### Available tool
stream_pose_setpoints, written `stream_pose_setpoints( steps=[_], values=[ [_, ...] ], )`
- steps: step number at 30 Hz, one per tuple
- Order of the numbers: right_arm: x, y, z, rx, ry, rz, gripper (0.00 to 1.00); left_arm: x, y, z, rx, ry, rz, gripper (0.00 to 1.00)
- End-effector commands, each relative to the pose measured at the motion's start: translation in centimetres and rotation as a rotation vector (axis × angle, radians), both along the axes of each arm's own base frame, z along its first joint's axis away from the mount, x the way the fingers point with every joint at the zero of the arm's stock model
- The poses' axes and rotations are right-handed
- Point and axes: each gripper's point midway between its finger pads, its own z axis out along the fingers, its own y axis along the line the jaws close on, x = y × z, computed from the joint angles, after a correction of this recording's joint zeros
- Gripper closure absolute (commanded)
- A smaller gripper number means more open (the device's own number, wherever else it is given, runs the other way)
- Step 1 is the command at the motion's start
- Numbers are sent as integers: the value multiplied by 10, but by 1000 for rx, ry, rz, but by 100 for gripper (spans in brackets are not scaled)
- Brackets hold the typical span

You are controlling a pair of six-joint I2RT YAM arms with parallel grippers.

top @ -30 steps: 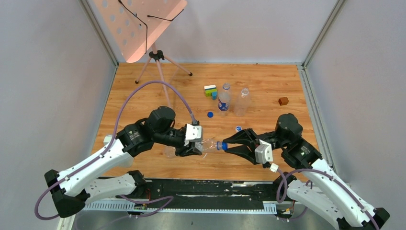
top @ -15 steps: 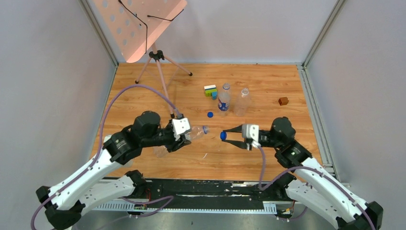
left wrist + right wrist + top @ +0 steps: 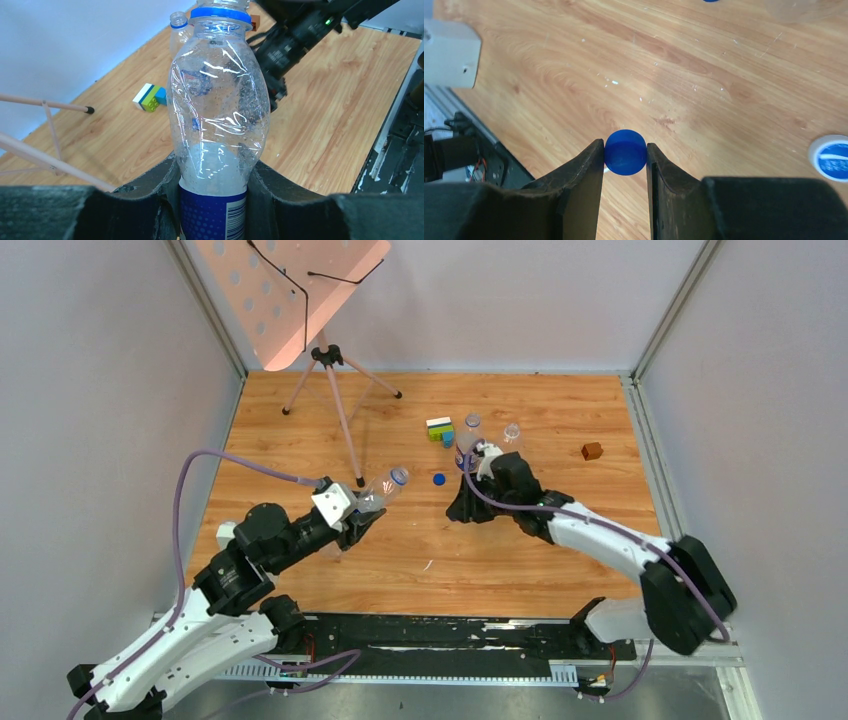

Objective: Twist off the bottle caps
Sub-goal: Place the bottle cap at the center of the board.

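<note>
My left gripper is shut on a clear bottle at its blue label. The bottle's neck is open, with only a blue ring, and it tilts up toward the back. My right gripper is shut on a dark blue bottle cap, held just above the wood. In the top view the right gripper points down at the table's middle, and its cap is hidden there. Another blue cap lies loose between the arms. A whitish cap lies to the right of the right fingers.
Two more bottles stand at the back, partly behind the right arm. A toy block cluster sits to their left, and a brown cube lies at the right. A tripod stand occupies the back left.
The cap has come off the bottle. My left arm drew the bottle back to the left and tilted it up. My right arm carried the cap toward the table's middle.
</note>
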Motion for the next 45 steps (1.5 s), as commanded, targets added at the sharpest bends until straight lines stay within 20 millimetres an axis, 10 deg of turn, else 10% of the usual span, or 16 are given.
stream_pose_setpoints(
  steps=[1, 15, 31, 36, 45],
  values=[
    [24, 22, -7, 0, 108, -137, 100, 7, -6, 19, -78, -17, 16, 96],
    [76, 44, -52, -122, 159, -257, 74, 6, -13, 9, -124, 19, -3, 95],
    [63, 44, -67, -193, 157, -235, 44, 9, -20, -3, -104, 57, -8, 93],
    [54, 53, -35, -118, 139, -163, 37, 12, -24, -13, -84, 77, -11, 91],
    [24, 35, 106, 142, -77, -120, 27, 14, -26, -14, -168, 32, -6, 86]
  ],
)
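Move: The blue cap already pinched by the right hand is meant for a bare spot about 6 cm ahead, 4 cm left and 8 cm below. The first blue cap lies some 13 cm ahead and 2 cm left, the white-rimmed cap 6 cm ahead and 10 cm right. The labelled bottle stands about 15 cm ahead and 4 cm right, the clear bottle 14 cm ahead and 11 cm right. From the left hand, that spot lies roughly 13 cm ahead, 10 cm right and 27 cm below. The blue cap is carried down about 8 cm, forward and left by the right hand, to the bare wood short of the first blue cap, the wrist turning some 20 degrees. There the fingers open and let go of it, then the hand rises about 10 cm, easing back slightly. The left hand keeps its uncapped bottle, sinking and drifting right. ##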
